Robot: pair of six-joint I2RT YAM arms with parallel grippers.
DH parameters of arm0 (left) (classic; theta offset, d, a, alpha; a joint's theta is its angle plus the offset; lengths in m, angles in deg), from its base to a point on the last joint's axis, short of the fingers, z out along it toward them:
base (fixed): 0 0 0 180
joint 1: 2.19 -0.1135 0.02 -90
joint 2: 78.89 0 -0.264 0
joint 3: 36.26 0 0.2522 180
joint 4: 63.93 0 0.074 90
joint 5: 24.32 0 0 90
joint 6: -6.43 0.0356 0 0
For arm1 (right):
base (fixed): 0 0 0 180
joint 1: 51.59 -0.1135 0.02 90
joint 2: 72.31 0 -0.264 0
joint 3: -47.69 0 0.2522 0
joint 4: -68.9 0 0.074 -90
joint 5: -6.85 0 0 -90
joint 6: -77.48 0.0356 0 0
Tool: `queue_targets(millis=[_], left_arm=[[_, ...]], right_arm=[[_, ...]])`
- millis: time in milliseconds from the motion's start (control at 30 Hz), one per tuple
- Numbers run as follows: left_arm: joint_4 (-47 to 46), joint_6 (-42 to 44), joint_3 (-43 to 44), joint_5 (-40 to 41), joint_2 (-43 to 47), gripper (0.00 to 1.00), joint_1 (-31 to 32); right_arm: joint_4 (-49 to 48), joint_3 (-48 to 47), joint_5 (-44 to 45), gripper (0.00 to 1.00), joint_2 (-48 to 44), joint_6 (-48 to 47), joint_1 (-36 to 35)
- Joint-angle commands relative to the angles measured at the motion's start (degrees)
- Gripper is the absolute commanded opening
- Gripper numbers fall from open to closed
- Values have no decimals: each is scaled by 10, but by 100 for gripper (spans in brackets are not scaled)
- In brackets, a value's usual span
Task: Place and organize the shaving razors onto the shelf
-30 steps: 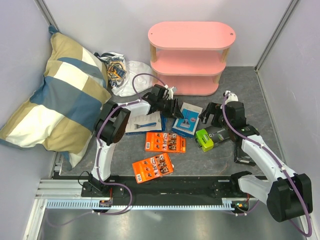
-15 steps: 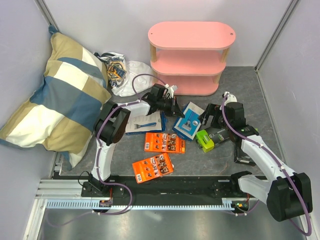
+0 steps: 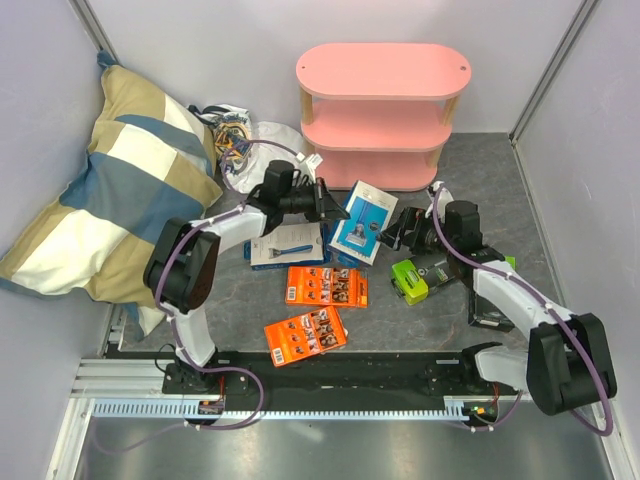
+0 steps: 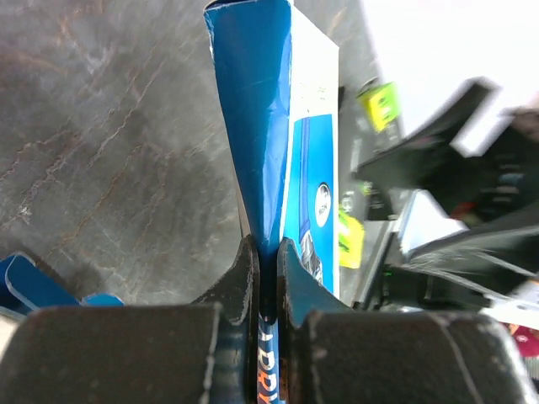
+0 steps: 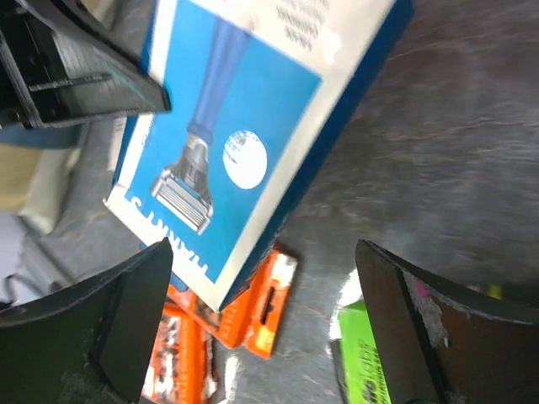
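My left gripper point(image 3: 322, 201) is shut on the edge of the blue box point(image 3: 362, 222) and holds it tilted off the floor. In the left wrist view the jaws point(image 4: 267, 269) pinch the box's thin edge point(image 4: 265, 118). My right gripper point(image 3: 400, 233) is open and empty, just right of the blue box point(image 5: 244, 109), with its fingers point(image 5: 84, 328) spread wide. The white box point(image 3: 288, 243), two orange cards point(image 3: 327, 286) point(image 3: 305, 335), the lime-green-and-black box point(image 3: 418, 276) and the black box point(image 3: 490, 306) lie on the floor. The pink shelf point(image 3: 385, 70) stands at the back.
A large striped pillow point(image 3: 120, 190) fills the left side. A white plastic bag point(image 3: 245, 140) of small colourful items lies behind the left gripper. Grey walls close in on the left, back and right. The right arm lies partly over the black box.
The left arm swung to the left and its gripper drew back, tilting the blue box up off the floor. The right gripper moved a little left towards the box.
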Motion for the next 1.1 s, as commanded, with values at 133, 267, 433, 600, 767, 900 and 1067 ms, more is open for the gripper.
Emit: queue_targets(millis=[133,267,433,600,767,900,1067], left_arm=[[-207,-119,-77,-95,74,2,-15],[-317,-181,-114,-131,66,2,-15],[-372,-210,-137,-146,58,3,-15],[-380,-187,-159,-156,71,44,-16],[-372,-163,-172,-180,79,61,-25],[-393,-168,-169,-205,75,63,-25],[-491,-212,-176,-248,61,59,-22]], right_arm=[[-223,53,-149,98,60,111,-8],[-311,61,-169,95,78,146,-27],[-365,68,-178,71,76,170,-38],[-339,46,-210,45,76,135,-39],[-287,14,-275,36,82,73,-39],[-234,-11,-310,33,90,26,-43],[-197,-30,-311,34,103,7,-55]])
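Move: The blue-and-white razor box is already pinched at its left edge by the left hand; its middle lies about 5 cm right and 2 cm back of that hand, 1 cm lower. From the open right hand the box's middle is some 8 cm left and 2 cm ahead, about level. The green box stands roughly 7 cm right and 14 back of the right hand, the upper orange pack about 16 left and 15 back, both some 11 cm below. The razor box is passed over in the air: the left hand draws it back about 6.5 cm and up 5, tilting it, while the right hand comes in leftward some 8 cm, with some back and late rise, turning nearly 30 degrees counter-clockwise, and closes on the box's right side. The left fingers then open around its edge, staying there. ##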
